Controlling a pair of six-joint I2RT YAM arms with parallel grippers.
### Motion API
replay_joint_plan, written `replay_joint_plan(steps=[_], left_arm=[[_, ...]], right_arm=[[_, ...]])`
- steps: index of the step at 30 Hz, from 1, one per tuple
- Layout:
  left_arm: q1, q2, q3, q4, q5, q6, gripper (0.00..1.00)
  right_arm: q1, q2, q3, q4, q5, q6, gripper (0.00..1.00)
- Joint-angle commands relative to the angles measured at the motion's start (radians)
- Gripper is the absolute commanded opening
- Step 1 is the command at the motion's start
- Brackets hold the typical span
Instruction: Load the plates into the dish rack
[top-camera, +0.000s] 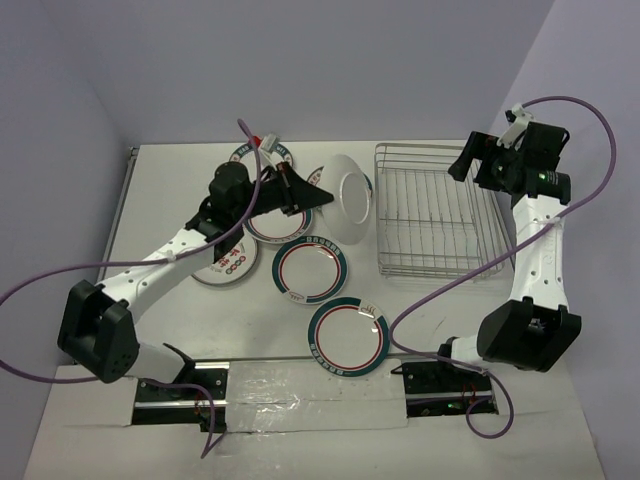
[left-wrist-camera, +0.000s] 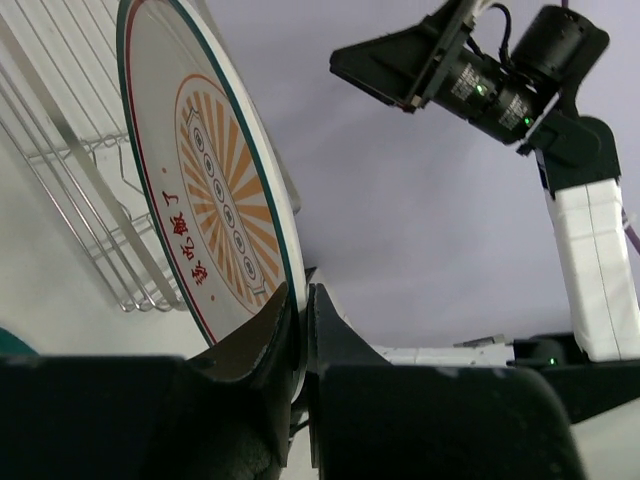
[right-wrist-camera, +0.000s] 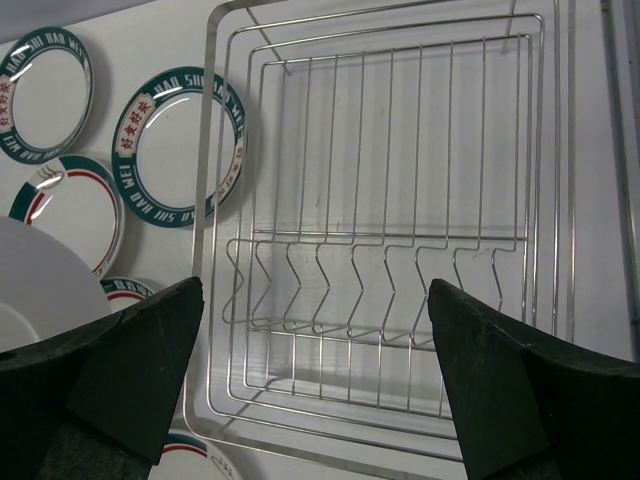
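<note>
My left gripper is shut on the rim of a plate, holding it on edge above the table just left of the dish rack. The left wrist view shows this plate's face with an orange sunburst, its edge pinched between the fingers. Other plates lie flat on the table: one in the middle, one nearer, one at the left. My right gripper hangs open over the wire rack, nothing between its fingers.
More plates lie at the back left, partly under the left arm; two green-rimmed ones show beside the rack. The right arm stands to the right of the held plate. Walls close the table at left, back and right.
</note>
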Motion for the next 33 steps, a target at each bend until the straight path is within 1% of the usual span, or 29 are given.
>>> replay_joint_plan(steps=[1,5,6,11,22,26,33], left_arm=[[-0.021,0.049,0.104,0.133,-0.077,-0.048,0.00],[-0.064,0.129,0.174,0.109,-0.073,-0.057,0.00],[-0.069,0.162,0.203,0.101,-0.061,-0.071,0.00],[-0.075,0.239,0.282,0.067,-0.062,-0.049,0.00],[-0.096,0.331,0.302,0.053,-0.127,-0.063,0.00],[-0.102,0.371,0.329,0.058,-0.110,-0.062,0.00],[-0.118,0.414,0.311,0.061,-0.119,-0.083,0.00]], right_arm=[[-0.011,-0.050,0.032,-0.007,0.003,0.000,1.00],[-0.013,-0.037,0.036,-0.006,0.003,0.008,1.00],[-0.013,-0.032,0.049,-0.009,0.005,0.006,1.00],[-0.014,-0.041,0.052,-0.011,0.014,-0.001,1.00],[-0.018,-0.040,0.040,0.000,0.011,-0.009,1.00],[-0.021,-0.046,0.023,0.006,0.014,-0.017,1.00],[-0.025,-0.050,0.013,0.006,0.017,-0.024,1.00]])
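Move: The held plate, gripped by its rim and on edge in the left hand, is bound for the dish rack, whose middle lies some 31 cm to that hand's right, 15 cm ahead and 25 cm below. On the table about 31 cm beneath the hand, the far plate lies 26 cm ahead and 4 cm right, the middle plate 1 cm ahead and 4 cm left. From the right hand, the rack's middle is roughly 6 cm straight ahead and 22 cm down. The plate, still pinched by its rim and on edge, is carried by the left hand towards the dish rack's left side: first right and forward, sinking little, then mostly down as the sideways travel slows. In all about 8 cm right, 7 cm down and 5 cm forward, the wrist rolling some 10 degrees and the fingertips dipping slightly; the fingers keep their hold. ##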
